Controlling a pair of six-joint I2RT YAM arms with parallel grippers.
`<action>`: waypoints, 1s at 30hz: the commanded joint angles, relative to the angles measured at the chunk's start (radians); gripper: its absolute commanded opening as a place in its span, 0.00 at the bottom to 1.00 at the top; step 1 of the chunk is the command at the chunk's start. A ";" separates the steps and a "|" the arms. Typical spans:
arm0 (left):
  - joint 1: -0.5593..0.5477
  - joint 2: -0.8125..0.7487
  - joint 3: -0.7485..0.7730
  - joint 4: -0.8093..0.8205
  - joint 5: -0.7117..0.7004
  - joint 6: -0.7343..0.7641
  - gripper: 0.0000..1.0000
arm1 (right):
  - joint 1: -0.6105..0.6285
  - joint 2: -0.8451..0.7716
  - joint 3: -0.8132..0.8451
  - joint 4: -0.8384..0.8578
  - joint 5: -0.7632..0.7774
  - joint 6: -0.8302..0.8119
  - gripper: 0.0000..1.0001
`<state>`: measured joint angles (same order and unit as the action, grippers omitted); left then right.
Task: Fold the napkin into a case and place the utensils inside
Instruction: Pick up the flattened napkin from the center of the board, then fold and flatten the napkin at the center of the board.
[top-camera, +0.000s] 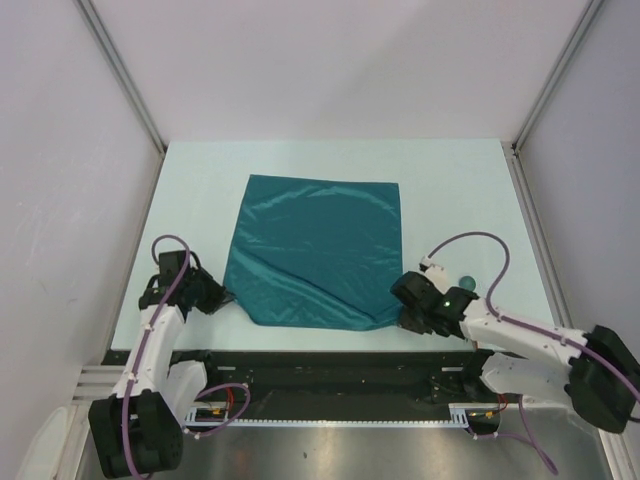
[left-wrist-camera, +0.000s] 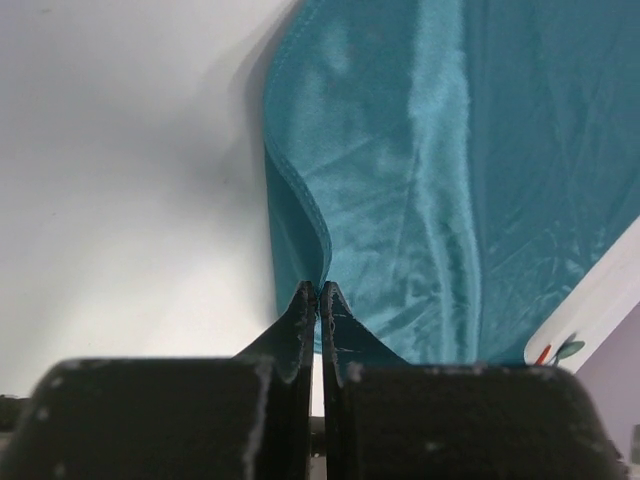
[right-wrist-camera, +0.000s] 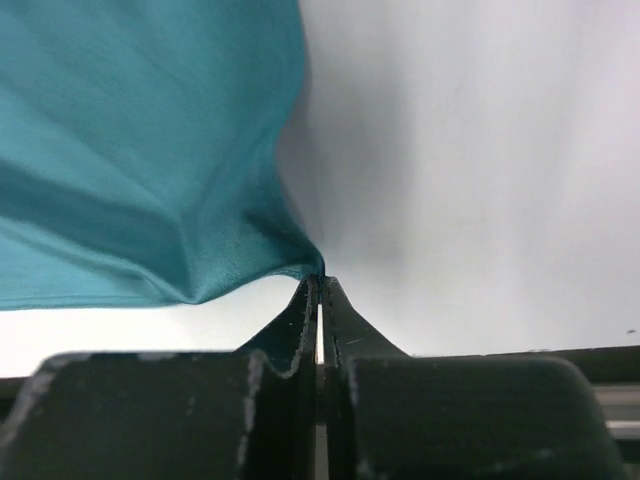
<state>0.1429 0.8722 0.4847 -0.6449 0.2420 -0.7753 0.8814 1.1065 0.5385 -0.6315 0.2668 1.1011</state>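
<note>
The teal napkin (top-camera: 315, 250) lies spread on the white table, its near edge slightly lifted and creased. My left gripper (top-camera: 228, 297) is shut on the napkin's near left corner. In the left wrist view the fingertips (left-wrist-camera: 318, 290) pinch the hemmed edge of the napkin (left-wrist-camera: 430, 180). My right gripper (top-camera: 402, 318) is shut on the near right corner. In the right wrist view the cloth (right-wrist-camera: 150, 150) rises out of the closed tips (right-wrist-camera: 320, 280). Of the utensils, only a tiny orange-red sliver (left-wrist-camera: 543, 354) shows past the napkin's right side. It is too small to make out.
A small teal rounded object (top-camera: 466, 281) lies on the table beside the right arm's cable. White walls with metal posts enclose the table (top-camera: 200, 190) on three sides. A black rail (top-camera: 340, 360) runs along the near edge between the arm bases.
</note>
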 joint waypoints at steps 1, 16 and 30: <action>0.006 -0.038 0.069 0.063 0.097 0.059 0.00 | -0.025 -0.163 0.040 -0.025 0.126 -0.151 0.00; 0.003 -0.176 0.576 0.433 0.505 0.045 0.00 | -0.062 -0.534 0.612 -0.005 -0.056 -0.786 0.00; -0.034 -0.061 1.000 0.481 0.524 0.053 0.00 | -0.085 -0.533 0.913 -0.057 -0.172 -0.868 0.00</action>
<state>0.1135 0.7460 1.4612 -0.1722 0.7906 -0.7326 0.7822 0.5442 1.4620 -0.6590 -0.0040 0.2699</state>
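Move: My shut fingers already pinch the napkin at both sides of its near end. Its middle lies about 13 cm ahead and 21 cm right of my left hand, some 5 cm lower; from my right hand it is about 19 cm ahead and 21 cm left, a bit below. On the board, roughly 15 cm right of my right hand, lie the green spoon, 3 cm farther out, and a red utensil, about level and 13 cm right. I sweep both hands up fast together, about 50 cm, keeping my pinch on the napkin; they arc a few centimetres forward first, then back past where they began, and ease off at the top. My fingers swing from pointing down to pointing outward, the left by nearly 90 degrees while turning clockwise and drifting right, the right by some 75, turning counter-clockwise and drifting slightly right. ##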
